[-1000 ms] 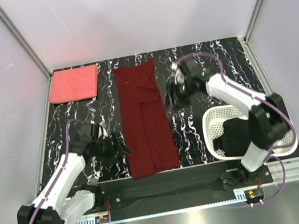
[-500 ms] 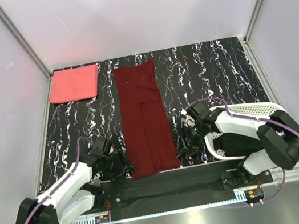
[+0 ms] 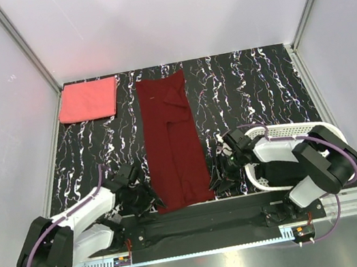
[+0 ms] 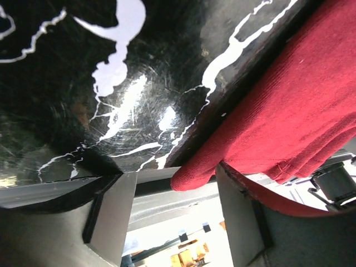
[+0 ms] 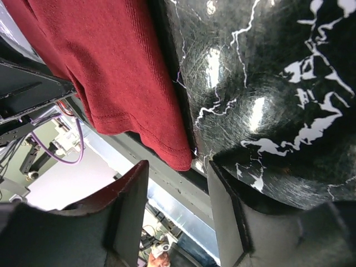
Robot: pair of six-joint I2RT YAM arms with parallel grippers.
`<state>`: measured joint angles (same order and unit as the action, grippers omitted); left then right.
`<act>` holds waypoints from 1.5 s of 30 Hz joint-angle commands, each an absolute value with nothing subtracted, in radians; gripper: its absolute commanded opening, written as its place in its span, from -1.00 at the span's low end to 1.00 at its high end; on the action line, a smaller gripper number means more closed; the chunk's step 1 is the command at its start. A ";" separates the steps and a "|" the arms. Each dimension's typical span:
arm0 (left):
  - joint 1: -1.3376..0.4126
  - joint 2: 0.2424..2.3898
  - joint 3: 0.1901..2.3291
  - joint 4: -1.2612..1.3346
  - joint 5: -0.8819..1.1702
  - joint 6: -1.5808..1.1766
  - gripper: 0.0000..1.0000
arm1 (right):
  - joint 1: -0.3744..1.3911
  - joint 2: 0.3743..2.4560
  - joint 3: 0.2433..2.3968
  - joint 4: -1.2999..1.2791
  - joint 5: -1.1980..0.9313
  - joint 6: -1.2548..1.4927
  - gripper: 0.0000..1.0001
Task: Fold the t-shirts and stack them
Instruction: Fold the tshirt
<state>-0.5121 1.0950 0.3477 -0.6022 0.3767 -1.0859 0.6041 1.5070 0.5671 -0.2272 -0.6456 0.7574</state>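
A dark maroon t-shirt, folded into a long strip, lies down the middle of the table. Its near hem hangs over the front edge. My left gripper is open at its near left corner, which sits between the jaws. My right gripper is open at its near right corner, which sits just ahead of the jaws. A coral pink t-shirt lies folded at the far left. A black t-shirt sits in the basket.
A white lattice basket stands at the near right, beside my right arm. The black marbled table ends at a metal rail along its front edge. White walls enclose the table on three sides.
Both grippers have come down to the near edge. The right swung from mid-table to the shirt's near right corner. The left moved to its near left corner.
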 commanded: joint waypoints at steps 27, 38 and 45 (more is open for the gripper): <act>-0.518 1.062 0.387 -0.537 0.298 -1.091 -0.26 | 0.680 1.614 0.528 -0.167 -0.588 0.830 -0.07; -0.518 1.025 0.403 -0.587 0.282 -1.068 -0.59 | 0.684 1.539 0.540 -0.201 -0.545 0.801 -1.00; -0.526 0.940 0.416 -0.679 0.259 -1.046 -0.70 | 0.715 1.398 0.522 -0.288 -0.558 0.762 -1.00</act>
<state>-0.5205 0.9771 0.3740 -0.6575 0.3191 -1.0698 0.6899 1.4490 0.5369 -0.2279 -0.5907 0.7998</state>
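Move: Right between the left hand's open fingertips, roughly 1 cm to the right and about level in height, is the near left corner of the folded dark-red t-shirt. The right hand's target, the near right corner, is some 2 cm back, 1 cm left and 2 cm below it. The corners lie about 18 cm apart. The white basket's middle is around 28 cm to the right hand's right and 5 cm ahead, a little higher. Closing on the shirt's two near corners: the left hand all but stays put and narrows its fingers in two stages to pinch its corner, while the right eases back about 2 cm, a little left and down, before shutting nearly fully on the other. Both then start up, the left also edging forward, each rising about 1 cm. ##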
